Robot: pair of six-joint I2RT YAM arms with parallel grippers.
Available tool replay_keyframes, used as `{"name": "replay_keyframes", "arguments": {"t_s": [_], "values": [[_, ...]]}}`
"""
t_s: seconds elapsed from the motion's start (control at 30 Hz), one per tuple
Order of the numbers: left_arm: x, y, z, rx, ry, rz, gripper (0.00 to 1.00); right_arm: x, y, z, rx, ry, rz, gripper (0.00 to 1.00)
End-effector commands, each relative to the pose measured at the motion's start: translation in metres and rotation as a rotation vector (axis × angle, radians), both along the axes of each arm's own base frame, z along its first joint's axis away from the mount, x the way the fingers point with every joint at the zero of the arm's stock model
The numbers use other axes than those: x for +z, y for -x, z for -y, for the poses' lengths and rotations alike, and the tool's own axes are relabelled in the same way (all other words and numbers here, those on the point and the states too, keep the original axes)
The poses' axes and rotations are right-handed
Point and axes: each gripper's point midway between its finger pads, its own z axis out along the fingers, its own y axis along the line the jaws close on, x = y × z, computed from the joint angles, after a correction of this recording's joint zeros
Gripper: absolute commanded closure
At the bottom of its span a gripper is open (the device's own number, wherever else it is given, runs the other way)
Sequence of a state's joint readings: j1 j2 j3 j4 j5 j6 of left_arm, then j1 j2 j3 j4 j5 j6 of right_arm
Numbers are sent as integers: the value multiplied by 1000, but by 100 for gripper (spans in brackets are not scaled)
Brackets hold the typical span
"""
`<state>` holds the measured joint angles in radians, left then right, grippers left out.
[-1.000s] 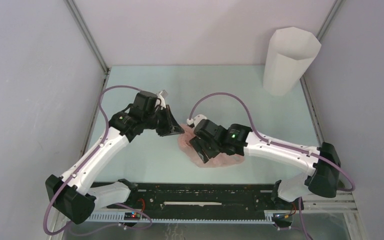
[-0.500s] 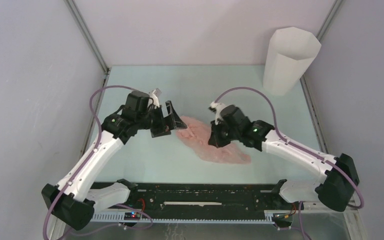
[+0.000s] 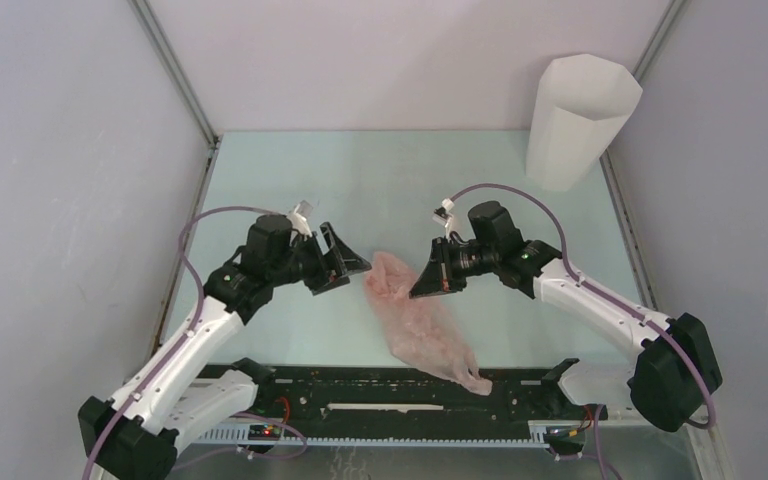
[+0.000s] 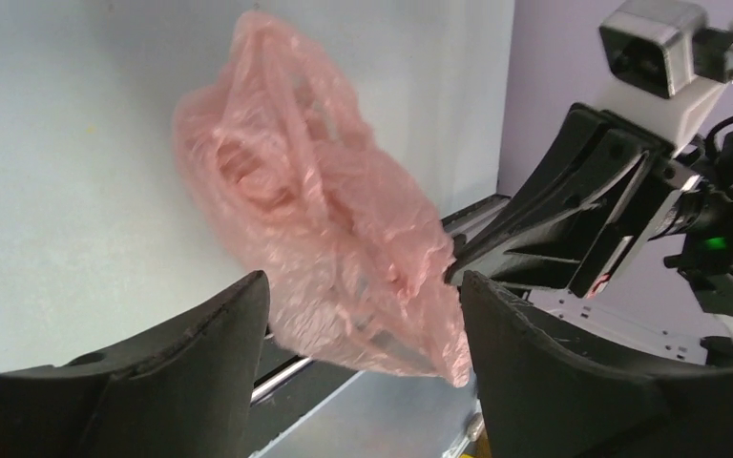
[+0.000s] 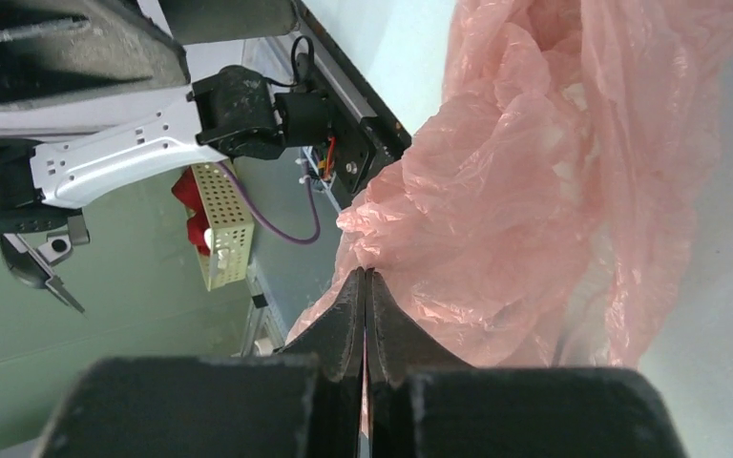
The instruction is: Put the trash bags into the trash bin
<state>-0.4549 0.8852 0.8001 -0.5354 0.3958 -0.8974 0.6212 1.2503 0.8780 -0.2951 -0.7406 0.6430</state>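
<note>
The pale-pink trash bag (image 3: 415,325) hangs stretched and wrinkled from my right gripper (image 3: 422,285), which is shut on a fold of its film. In the right wrist view the two jaws meet at the gripper's tip (image 5: 365,277) with pink bag film (image 5: 554,191) bunched around it. The bag's lower end trails toward the front rail (image 3: 475,383). My left gripper (image 3: 352,265) is open just left of the bag's top, holding nothing. In its wrist view the bag (image 4: 315,219) hangs beyond the spread left gripper (image 4: 363,286). The white faceted trash bin (image 3: 575,120) stands upright at the far right corner.
Grey enclosure walls (image 3: 60,200) close in the table on the left, back and right. A black rail with electronics (image 3: 380,395) runs along the near edge between the arm bases. The left arm's white link (image 5: 124,157) shows in the right wrist view.
The left gripper opened, let go of the bag and stayed beside it. The right gripper shut on the bag and raised it, so the bag now hangs stretched toward the front rail.
</note>
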Motion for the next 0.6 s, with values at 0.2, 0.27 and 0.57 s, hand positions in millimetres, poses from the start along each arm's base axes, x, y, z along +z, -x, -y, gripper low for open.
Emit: {"name": "replay_keyframes", "arguments": {"t_s": [0.2,0.27,0.57], "values": [[-18,-26,48,-48,-77,-82,36,10,4,1,30,-26,8,100],[-29,-24,48,-57,-186,-85,35,11,4,1,31,-31,12,100],[-52,-48,66,-63,-296,-73,65,14,9,6,55,-30,41,100]]}}
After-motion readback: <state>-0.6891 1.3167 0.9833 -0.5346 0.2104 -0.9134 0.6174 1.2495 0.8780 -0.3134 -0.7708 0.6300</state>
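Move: The left hand, fingers open, goes for the trash bag's gathered left corner, about 6 cm to its right, 1 cm ahead and 6 cm below. The bag's middle lies some 11 cm right and 7 cm back, and the shut right gripper 10 cm right and 4 cm back. From the right hand, already holding the bag, that left corner is roughly 4 cm left, 5 cm ahead and a few centimetres down. Bring the left gripper right and down, each by about 6 cm, drifting 2 cm forward, onto the trash bag's gathered left corner beside the right gripper. Roll its left side up and tip it down on the way, some 15 degrees in all, and narrow the fingers to about half their starting gap around the folds. Keep the right gripper shut on the bag and still. ##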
